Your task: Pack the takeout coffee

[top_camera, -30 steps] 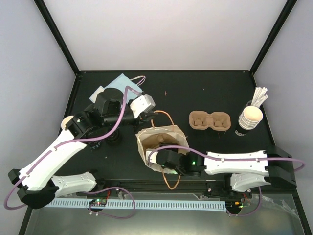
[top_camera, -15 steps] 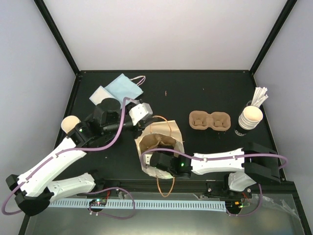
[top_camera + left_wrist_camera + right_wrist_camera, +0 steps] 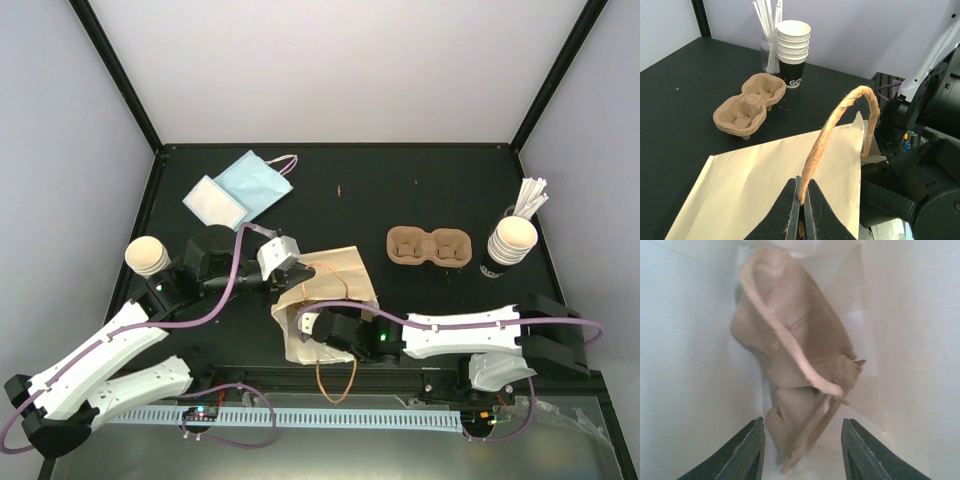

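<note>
The takeout coffee (image 3: 147, 256), a small cream cup with a pale top, stands alone at the table's left side, beside my left arm. A brown paper bag (image 3: 337, 268) lies mid-table with its mouth facing up. My left gripper (image 3: 299, 273) is shut on the bag's twisted paper handle (image 3: 840, 120), and in the left wrist view the left gripper (image 3: 802, 199) pinches the handle's lower end above the bag's flat side (image 3: 760, 175). My right gripper (image 3: 802, 422) is open inside the bag, with pale walls (image 3: 685, 365) on both sides and a brown pulp cup carrier ahead.
A brown pulp two-cup carrier (image 3: 429, 246) sits right of the bag. A stack of cups with white sticks (image 3: 511, 240) stands at the far right. A blue face mask and white napkins (image 3: 240, 187) lie at the back left. The bag's other handle (image 3: 335, 375) loops toward the near edge.
My left arm has drawn back toward the near left with the handle, laying the bag flatter and uncovering the cup. My right gripper has barely moved inside the bag and its jaws have widened.
</note>
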Available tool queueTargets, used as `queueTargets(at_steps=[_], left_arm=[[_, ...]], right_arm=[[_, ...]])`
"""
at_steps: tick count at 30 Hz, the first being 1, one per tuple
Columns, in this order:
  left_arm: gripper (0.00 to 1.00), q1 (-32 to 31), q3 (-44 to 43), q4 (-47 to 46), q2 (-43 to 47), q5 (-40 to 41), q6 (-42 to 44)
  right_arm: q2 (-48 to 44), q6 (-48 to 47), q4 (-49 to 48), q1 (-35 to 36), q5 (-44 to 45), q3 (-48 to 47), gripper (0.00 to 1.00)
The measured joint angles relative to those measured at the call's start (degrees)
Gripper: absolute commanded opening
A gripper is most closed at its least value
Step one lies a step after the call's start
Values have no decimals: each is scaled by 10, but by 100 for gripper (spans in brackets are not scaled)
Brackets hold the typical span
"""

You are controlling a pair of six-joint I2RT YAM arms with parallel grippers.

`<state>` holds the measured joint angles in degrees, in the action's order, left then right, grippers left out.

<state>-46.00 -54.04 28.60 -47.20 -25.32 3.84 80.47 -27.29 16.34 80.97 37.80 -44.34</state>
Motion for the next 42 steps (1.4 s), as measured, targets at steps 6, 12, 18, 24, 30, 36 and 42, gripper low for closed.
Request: queueTargets(at_steps=[6,12,18,24,30,36,42], left_arm=[[1,0,0,0,-1,-7,-4],[2,0,0,0,-1,-6,-8],[2,0,0,0,-2,-6,-13],[1,0,-1,0,-2,-6,-18],[1,0,-1,-3,-1,-6,-24],[2,0,-1,-17,2,-6,-27],[2,0,-1,-25,5,-6,-30]], right_arm=[[-12,-6,9,-1,29,-25,45],[-20,-1,27,-1,8,-40,26],[-28,7,12,-14,21,-40,1],[0,-5,-20,-47,21,-42,1],[60,-20,-35,-68,22,-61,1],[77,-24,-42,-68,2,-64,1],[76,-19,-33,-68,-52,-62,1]])
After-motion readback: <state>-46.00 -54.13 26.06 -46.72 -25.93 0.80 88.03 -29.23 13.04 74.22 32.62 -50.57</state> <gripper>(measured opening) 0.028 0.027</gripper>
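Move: The cup carrier inside the paper bag lies about 6 cm ahead of the right gripper, some 3 cm to its left and 7 cm below. The handle pinched by the left gripper is roughly 20 cm above the right one, 4 cm left, level fore and aft. The spare carrier stands outside, about 16 cm ahead and 20 cm right. From the left gripper, the bagged carrier lies about 6 cm ahead, 2 cm right and 26 cm below. Raise the open right gripper about 4 cm inside the bag, then shut the fingers on nothing. Take the closed fingertips forward about 5 cm, sink them as far again towards the carrier, and ease them left and slightly back. Keep the left gripper pinching the handle, lifting it only about a centimetre at the end. ##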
